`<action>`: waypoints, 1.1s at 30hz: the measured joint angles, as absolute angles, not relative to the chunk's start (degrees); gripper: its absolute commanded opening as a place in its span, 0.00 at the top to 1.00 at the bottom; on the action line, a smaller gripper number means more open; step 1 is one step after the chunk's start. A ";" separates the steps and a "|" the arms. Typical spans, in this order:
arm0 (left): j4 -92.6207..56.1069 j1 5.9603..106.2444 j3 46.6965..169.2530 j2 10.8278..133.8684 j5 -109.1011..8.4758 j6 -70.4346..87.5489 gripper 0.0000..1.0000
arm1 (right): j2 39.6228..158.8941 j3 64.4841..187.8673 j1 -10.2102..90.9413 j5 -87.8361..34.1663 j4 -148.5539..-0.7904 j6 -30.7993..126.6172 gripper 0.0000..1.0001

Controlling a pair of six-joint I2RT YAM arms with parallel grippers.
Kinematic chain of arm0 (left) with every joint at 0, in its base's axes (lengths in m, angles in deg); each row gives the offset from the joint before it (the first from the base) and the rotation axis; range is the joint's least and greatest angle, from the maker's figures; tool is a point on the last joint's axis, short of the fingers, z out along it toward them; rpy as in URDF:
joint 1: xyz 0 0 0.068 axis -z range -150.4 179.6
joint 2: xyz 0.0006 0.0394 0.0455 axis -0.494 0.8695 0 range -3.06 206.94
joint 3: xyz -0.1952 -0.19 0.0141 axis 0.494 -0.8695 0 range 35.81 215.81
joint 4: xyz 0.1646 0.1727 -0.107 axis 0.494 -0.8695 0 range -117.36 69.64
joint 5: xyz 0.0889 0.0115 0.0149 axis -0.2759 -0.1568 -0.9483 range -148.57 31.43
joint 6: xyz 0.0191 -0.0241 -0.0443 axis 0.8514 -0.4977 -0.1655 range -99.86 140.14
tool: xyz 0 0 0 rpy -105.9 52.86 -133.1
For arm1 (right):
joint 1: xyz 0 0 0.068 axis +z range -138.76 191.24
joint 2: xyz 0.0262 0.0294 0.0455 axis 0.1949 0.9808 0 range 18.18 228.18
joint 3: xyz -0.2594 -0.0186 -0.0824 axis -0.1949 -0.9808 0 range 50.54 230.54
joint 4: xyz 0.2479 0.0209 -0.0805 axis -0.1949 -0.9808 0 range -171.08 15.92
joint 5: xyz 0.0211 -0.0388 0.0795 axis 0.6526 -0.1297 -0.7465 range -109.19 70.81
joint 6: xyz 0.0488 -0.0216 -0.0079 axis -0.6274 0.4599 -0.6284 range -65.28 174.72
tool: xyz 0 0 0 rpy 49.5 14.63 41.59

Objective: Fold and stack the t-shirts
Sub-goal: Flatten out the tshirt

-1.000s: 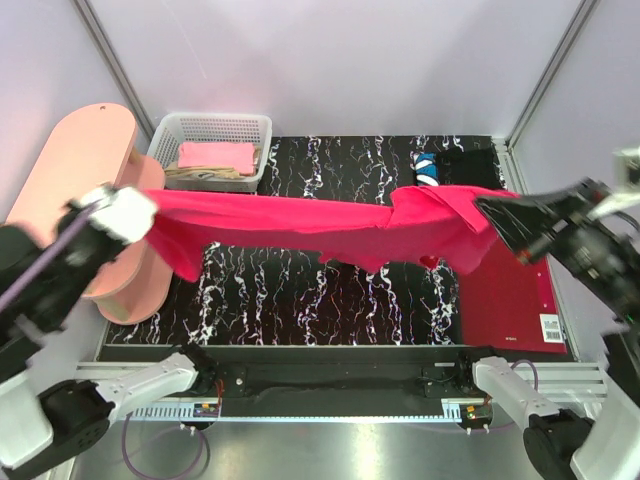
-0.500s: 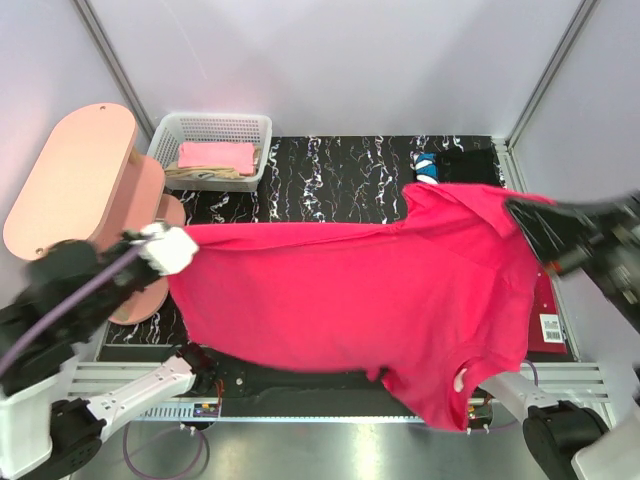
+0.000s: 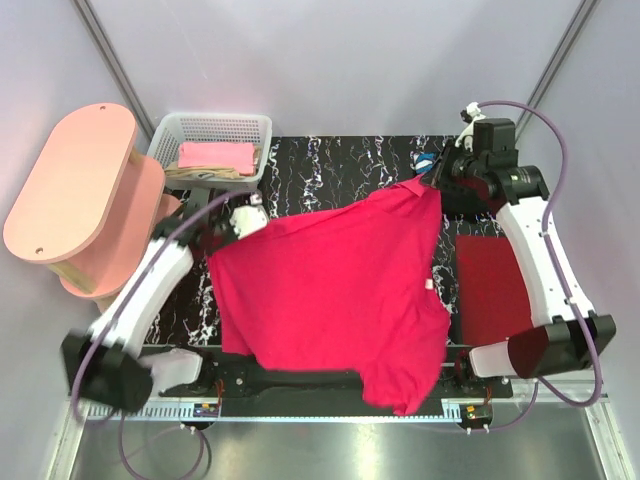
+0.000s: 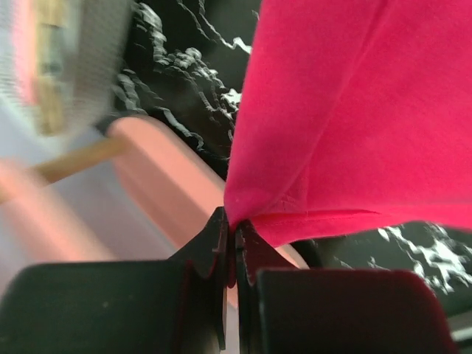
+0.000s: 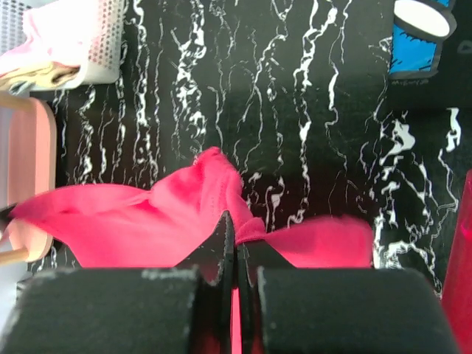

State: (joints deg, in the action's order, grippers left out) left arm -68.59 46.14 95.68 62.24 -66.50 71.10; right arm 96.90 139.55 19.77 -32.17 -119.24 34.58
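A crimson-red t-shirt [image 3: 335, 290] hangs spread between my two grippers over the black marbled table [image 3: 330, 160], its lower end drooping past the near edge with a small white tag [image 3: 427, 287] showing. My left gripper [image 3: 240, 222] is shut on the shirt's left corner [image 4: 243, 214]. My right gripper [image 3: 440, 182] is shut on the right corner [image 5: 243, 225]. A black t-shirt with a blue-white patch [image 3: 428, 166] lies at the back right, also visible as the blue patch [image 5: 417, 37] in the right wrist view. Pink and beige cloth [image 3: 215, 158] lies in the basket.
A white mesh basket [image 3: 170, 130] stands at the back left. A pink oval side table [image 3: 70, 190] is at the left, close to my left gripper. A flat dark-red rectangle [image 3: 495, 300] lies on the table's right side under my right arm.
Both arms have swung forward and down from high at the sides; the red shirt, first stretched as a band, has opened out flat and now hangs lower over the table.
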 measured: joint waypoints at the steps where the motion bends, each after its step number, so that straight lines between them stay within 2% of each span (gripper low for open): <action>1: -67.04 44.43 96.54 66.46 -65.64 71.36 1.00 | 97.86 139.14 19.60 -32.19 -118.37 34.58 1.00; 5: -62.16 39.84 103.05 85.30 -63.96 72.45 1.00 | 100.92 138.88 18.66 -32.43 -114.00 34.45 1.00; 10: -60.65 39.76 109.30 96.95 -63.26 72.67 1.00 | 107.15 139.03 17.68 -33.87 -109.17 34.10 1.00; 15: -58.36 39.41 113.85 101.30 -63.33 72.71 1.00 | 112.76 138.42 17.48 -35.84 -106.98 33.64 1.00; 25: -55.58 37.15 112.82 101.67 -63.72 73.17 1.00 | 112.46 133.96 17.48 -37.91 -104.45 33.66 1.00; 27: -54.25 37.13 110.44 101.34 -63.72 73.28 0.71 | 110.71 131.42 17.48 -38.50 -103.66 33.64 1.00; 28: -53.42 37.09 108.58 101.06 -63.72 73.39 0.61 | 109.53 129.92 17.48 -38.79 -103.44 33.60 1.00; 31: -52.52 37.09 103.22 100.25 -64.07 73.74 0.46 | 105.86 125.30 17.48 -39.44 -102.57 33.34 1.00; 32: -52.17 37.02 101.65 100.21 -64.42 73.39 0.30 | 104.85 124.01 17.48 -39.73 -102.17 33.27 1.00; 33: -52.02 36.98 100.86 100.21 -64.66 73.22 0.29 | 104.24 123.18 17.48 -39.93 -102.15 33.25 1.00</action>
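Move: Beneath each pinched corner of the t-shirt is open table: the left hand's landing spot lies about 9 cm ahead, 3 cm left and 17 cm down, the right's about 3 cm ahead, 1 cm left and 29 cm down. From the left hand the basket is some 37 cm ahead and 9 cm left. From the right hand the folded black shirt is roughly 24 cm ahead, 16 cm right; the red box 11 cm back, 23 cm right. Swinging forward and down together, still pinching the t-shirt's far corners, the left hand goes about 14 cm out and 10 cm down, the right about 8 and 10. After a brief hold the left comes back and down some 5 cm each, opening its fingers to release its corner at the table; the right draws back about 5 cm, fingers shut on its corner. ##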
